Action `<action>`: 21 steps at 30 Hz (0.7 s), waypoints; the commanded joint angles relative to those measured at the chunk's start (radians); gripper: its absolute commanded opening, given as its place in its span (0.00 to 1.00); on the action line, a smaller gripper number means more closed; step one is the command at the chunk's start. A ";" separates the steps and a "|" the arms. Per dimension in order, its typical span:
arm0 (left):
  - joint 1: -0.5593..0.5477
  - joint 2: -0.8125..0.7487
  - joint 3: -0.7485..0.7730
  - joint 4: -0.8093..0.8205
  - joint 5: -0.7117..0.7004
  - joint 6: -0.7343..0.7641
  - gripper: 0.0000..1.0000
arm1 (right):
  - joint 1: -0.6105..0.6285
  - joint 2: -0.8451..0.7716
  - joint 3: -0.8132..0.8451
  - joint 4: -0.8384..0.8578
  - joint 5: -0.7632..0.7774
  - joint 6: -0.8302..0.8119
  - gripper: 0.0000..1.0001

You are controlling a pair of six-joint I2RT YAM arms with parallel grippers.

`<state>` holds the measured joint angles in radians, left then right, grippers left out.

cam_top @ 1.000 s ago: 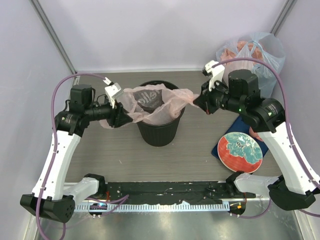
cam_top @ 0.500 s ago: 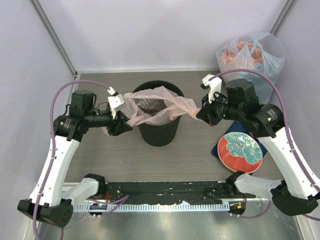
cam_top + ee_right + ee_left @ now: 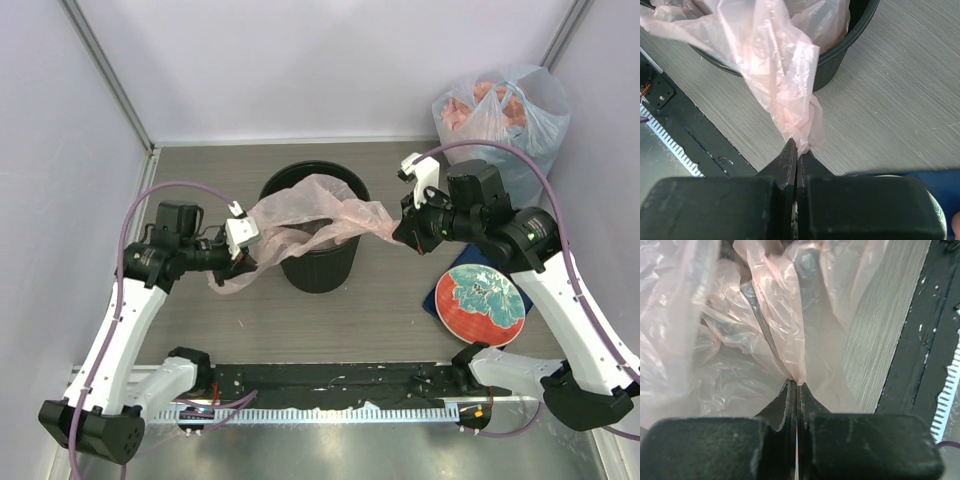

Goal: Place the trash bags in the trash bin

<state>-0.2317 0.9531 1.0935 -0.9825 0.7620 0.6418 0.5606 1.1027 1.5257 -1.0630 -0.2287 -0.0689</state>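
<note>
A thin pale pink trash bag (image 3: 310, 215) is stretched across the top of the round black trash bin (image 3: 318, 265) in the top view. Its left part hangs outside the bin's left side. My left gripper (image 3: 243, 262) is shut on that left edge of the bag (image 3: 785, 340), left of the bin. My right gripper (image 3: 400, 228) is shut on a bunched right corner of the bag (image 3: 797, 115), right of the bin (image 3: 837, 65) and above the table. Part of the bag dips inside the bin.
A bulging clear-bluish bag (image 3: 505, 115) with pink contents stands at the back right corner. A red and teal plate (image 3: 480, 305) lies on a dark blue mat right of the bin. A black rail (image 3: 330, 385) runs along the near edge. Grey walls close in on both sides.
My left gripper moved down and toward the near edge, then shut on the bag's left edge, which now hangs outside the bin. My right gripper stayed shut and drifted slightly down.
</note>
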 commanded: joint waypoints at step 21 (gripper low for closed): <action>-0.201 0.026 0.255 0.247 0.051 -0.349 0.59 | -0.007 0.063 0.123 0.051 -0.067 0.029 0.01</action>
<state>-0.3176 0.9375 1.3556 -0.8642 0.8837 0.3996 0.5583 1.1702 1.6104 -1.0538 -0.2867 -0.0513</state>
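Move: The left hand pinches the near-left edge of the pink trash bag, which stretches across the bin's mouth to the right hand; the bag's middle is about 7 cm ahead of the left hand and 11 cm to its right, near its height. The trash bin's middle lies about 11 cm ahead, 12 cm right and 11 cm below. From the right hand, the bin is some 9 cm ahead, 17 cm left and 19 cm below; the red plate is roughly 5 cm back, 20 cm right and 31 cm below. After dipping about 1 cm, the left hand rises quickly by some 13 cm, its fingers opening a little past halfway and letting go of the bag edge; late on it also shifts a few centimetres right, the fingertips tilting up some 15 degrees towards level. The right hand keeps its pinch on the bag's other end, easing only a couple of centimetres left and up. ##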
